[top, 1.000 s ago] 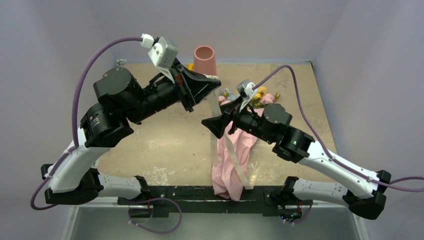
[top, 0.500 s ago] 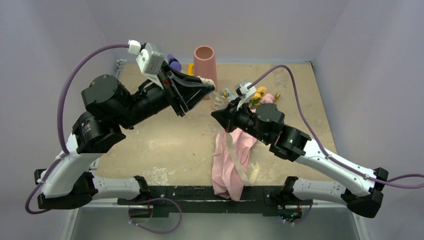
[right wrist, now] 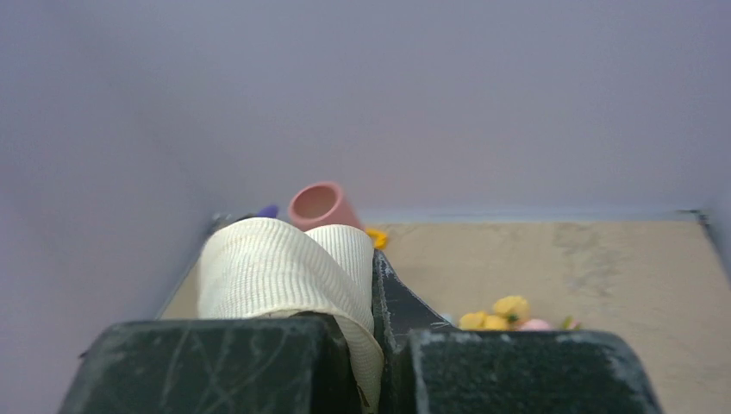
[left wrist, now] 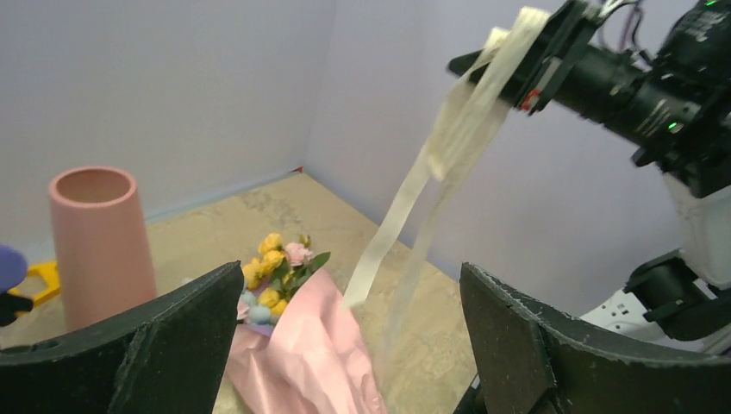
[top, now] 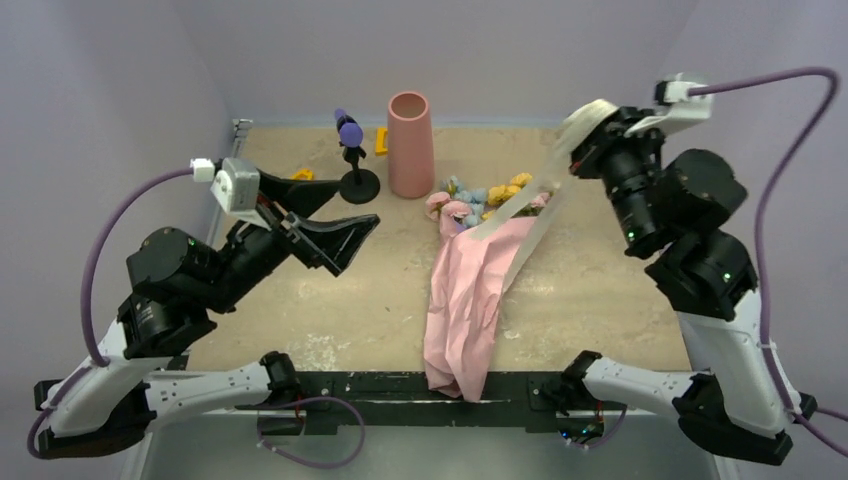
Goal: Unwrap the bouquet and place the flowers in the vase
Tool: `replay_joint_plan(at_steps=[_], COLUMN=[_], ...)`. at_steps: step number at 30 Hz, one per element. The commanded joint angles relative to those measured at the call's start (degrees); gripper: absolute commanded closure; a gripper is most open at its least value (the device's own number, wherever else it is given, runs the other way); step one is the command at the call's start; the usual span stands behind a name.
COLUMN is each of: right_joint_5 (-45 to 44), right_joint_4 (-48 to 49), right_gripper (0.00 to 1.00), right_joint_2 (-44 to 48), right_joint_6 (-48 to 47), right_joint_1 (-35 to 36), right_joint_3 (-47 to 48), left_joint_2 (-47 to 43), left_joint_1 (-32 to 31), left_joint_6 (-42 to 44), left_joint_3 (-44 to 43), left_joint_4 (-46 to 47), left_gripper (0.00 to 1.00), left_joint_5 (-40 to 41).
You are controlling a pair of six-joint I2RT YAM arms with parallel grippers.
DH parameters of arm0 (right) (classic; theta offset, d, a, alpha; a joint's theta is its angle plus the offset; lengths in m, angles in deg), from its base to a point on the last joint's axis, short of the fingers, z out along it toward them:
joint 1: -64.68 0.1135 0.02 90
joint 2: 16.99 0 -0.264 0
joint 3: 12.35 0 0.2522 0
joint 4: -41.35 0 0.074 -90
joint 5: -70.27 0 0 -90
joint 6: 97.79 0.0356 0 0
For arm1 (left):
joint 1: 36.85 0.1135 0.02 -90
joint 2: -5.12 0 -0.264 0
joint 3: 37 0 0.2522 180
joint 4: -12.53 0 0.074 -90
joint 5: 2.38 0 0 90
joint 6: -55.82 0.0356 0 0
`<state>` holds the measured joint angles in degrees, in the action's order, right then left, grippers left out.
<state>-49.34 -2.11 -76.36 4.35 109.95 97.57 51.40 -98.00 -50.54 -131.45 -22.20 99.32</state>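
The bouquet lies on the table, its pink paper wrap (top: 462, 310) running toward the near edge and its pink, yellow and pale-blue flowers (top: 482, 198) toward the back. My right gripper (top: 588, 128) is raised at the back right, shut on the cream ribbon (top: 535, 200), which hangs slack down to the wrap. The right wrist view shows the ribbon (right wrist: 276, 267) looped over and pinched in my right gripper (right wrist: 375, 345). My left gripper (top: 355, 205) is open and empty, left of the bouquet. The salmon-pink vase (top: 410, 145) stands upright behind the flowers.
A black stand with a purple top (top: 351, 152) stands left of the vase. Small yellow pieces (top: 382, 140) lie near it. Walls close the table at the back and both sides. In the left wrist view, the vase (left wrist: 99, 246) is at the left and the flowers (left wrist: 274, 269) in the middle.
The left gripper opened, let go of the ribbon and drew back to the left. The right gripper shut on the ribbon and rose to the back right, pulling it up from the bouquet.
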Motion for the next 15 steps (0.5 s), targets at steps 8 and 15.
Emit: replay_joint_plan(at_steps=[8,15], right_joint_5=[-22.65,-23.84], right_joint_4=[-1.94,-0.7], right_gripper=[1.0,1.0], right_joint_2=[-9.7,-11.22], right_joint_6=[-12.63,-8.12], right_joint_1=[-14.25,-28.81], right_joint_3=[14.18,8.8], left_joint_2=[-16.27,-21.4], left_joint_1=[0.15,0.15], left_joint_6=[-7.27,-15.53], left_joint_3=[19.32,28.25], left_joint_4=[-2.71,-5.98], left_gripper=[0.01,0.01], left_joint_5=[15.78,17.02])
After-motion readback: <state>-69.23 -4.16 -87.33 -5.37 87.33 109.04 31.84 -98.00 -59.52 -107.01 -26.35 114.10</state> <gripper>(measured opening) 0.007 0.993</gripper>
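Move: The right hand already holds the ribbon, with bare table to take it over about 24 cm to its right, 3 cm ahead and 52 cm below. The pink wrapping lies some 7 cm left, 7 cm back and 47 cm below it; the flowers are straight ahead about 19 cm, the vase 22 cm ahead and 19 cm left. From the left hand the wrapping lies about 18 cm right, 4 cm ahead and 46 cm below. Right hand sweeps the still-pinched ribbon some 15 cm right, from the bouquet; open left hand sinks 12 cm. ##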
